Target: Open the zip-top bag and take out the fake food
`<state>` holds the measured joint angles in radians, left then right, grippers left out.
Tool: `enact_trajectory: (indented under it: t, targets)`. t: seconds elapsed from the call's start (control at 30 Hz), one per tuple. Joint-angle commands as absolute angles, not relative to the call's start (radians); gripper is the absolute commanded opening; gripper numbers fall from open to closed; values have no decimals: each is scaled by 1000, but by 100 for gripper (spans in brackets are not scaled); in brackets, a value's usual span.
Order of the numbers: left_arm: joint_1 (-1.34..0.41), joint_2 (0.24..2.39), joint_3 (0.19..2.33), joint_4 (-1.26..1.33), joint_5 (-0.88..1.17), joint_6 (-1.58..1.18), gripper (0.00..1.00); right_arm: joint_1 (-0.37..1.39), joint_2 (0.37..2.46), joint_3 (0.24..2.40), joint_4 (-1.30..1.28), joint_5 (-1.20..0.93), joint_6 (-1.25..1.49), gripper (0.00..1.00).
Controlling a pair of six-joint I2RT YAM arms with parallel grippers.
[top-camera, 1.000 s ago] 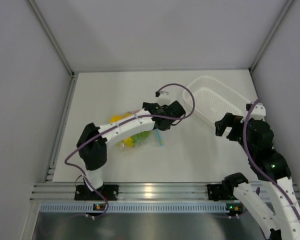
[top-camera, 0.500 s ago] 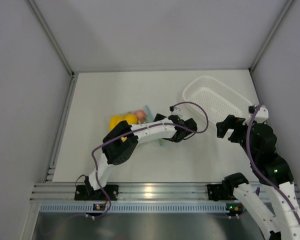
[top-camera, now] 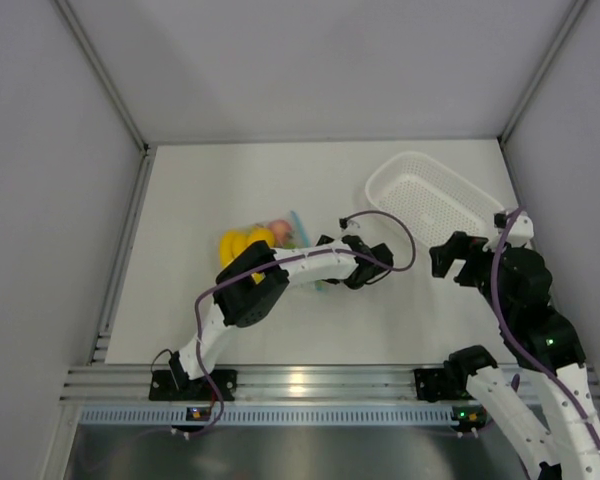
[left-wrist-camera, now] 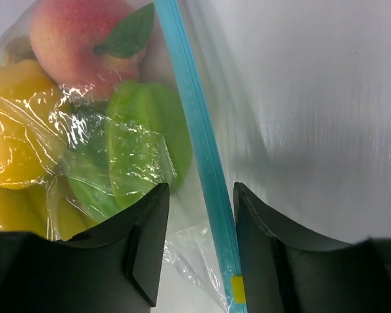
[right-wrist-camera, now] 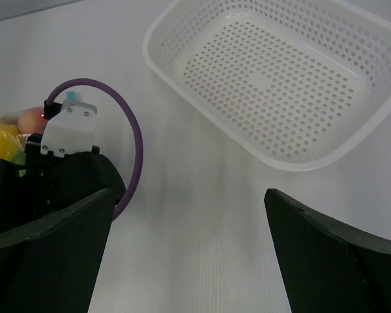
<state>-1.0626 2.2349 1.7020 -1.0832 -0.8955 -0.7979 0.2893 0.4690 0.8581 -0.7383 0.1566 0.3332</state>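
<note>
The zip-top bag [top-camera: 285, 243] lies flat left of the table's middle, its blue zip strip [left-wrist-camera: 195, 124] on its right edge. The fake food is inside it: a pink peach [left-wrist-camera: 75, 36], green pieces [left-wrist-camera: 146, 130] and yellow fruit [left-wrist-camera: 13, 137]; the yellow banana bunch [top-camera: 235, 244] shows from above. My left gripper [left-wrist-camera: 199, 195] is low over the bag's near right corner. Its jaws are narrowed on either side of the zip strip, which runs along the right finger [left-wrist-camera: 260, 241] with a gap still showing to the left one. My right gripper [right-wrist-camera: 188, 195] hangs wide open and empty to the right.
A white perforated basket [top-camera: 430, 200] stands empty at the back right, just beyond my right gripper [top-camera: 450, 255]. The left arm's purple cable [right-wrist-camera: 138, 150] loops over the table between the two arms. Grey walls close in the table's left, back and right.
My left arm has come down onto the bag's zip edge, and its jaws have narrowed around the strip. The right arm has barely moved.
</note>
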Motion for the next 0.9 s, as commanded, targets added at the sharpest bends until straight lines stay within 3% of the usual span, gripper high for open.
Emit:
enact_trajectory:
  t: [0.0, 0.1, 0.23, 0.27, 0.37, 0.6, 0.87]
  targets:
    - [-1049, 2210, 1709, -1106, -923, -811, 47, 278, 462, 854, -698, 140, 325, 99]
    - [-1045, 2200, 1701, -1103, -922, -818, 42, 278, 462, 848, -692, 132, 328, 99]
    - [-1037, 2187, 1684, -1104, -922, -821, 26, 278, 463, 844, -690, 130, 330, 99]
    - [-1037, 2184, 1681, -1104, -922, -822, 12, 278, 463, 842, -689, 127, 330, 99]
    - [-1032, 2163, 1672, -1104, -923, -837, 0, 278, 465, 839, -684, 123, 328, 99]
    - [-1026, 2014, 1681, -1103, -942, -905, 0, 278, 483, 795, -597, -58, 319, 100]
    - [-1022, 1809, 1765, -1101, -999, -998, 0, 276, 541, 698, -307, -509, 339, 99]
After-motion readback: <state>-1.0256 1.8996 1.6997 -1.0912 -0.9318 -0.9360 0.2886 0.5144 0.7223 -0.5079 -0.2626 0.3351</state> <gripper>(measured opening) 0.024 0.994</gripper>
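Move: The bag's blue zip strip already runs between the open left fingers, its middle about 3 cm ahead and 3 cm left, just below their level; the yellow slider sits roughly 4 cm back and 1 cm right. The peach lies some 7 cm ahead and 10 cm left, the green pepper 1 cm ahead and 7 cm left. From the right hand, the strip's middle is about 10 cm ahead, 29 cm left and 23 cm down; the white basket is 24 cm ahead, 4 cm right, 21 cm down. Shut the left gripper the rest of the way, easing about 1 cm left as you close, and pinch the zip strip just beyond its slider; then lift straight up about 12 cm, tipping the fingertips up and rolling the wrist. As that lift starts, swing the open right gripper left towards the strip, nearly 8 cm, turning it counter-clockwise some 25 degrees. ##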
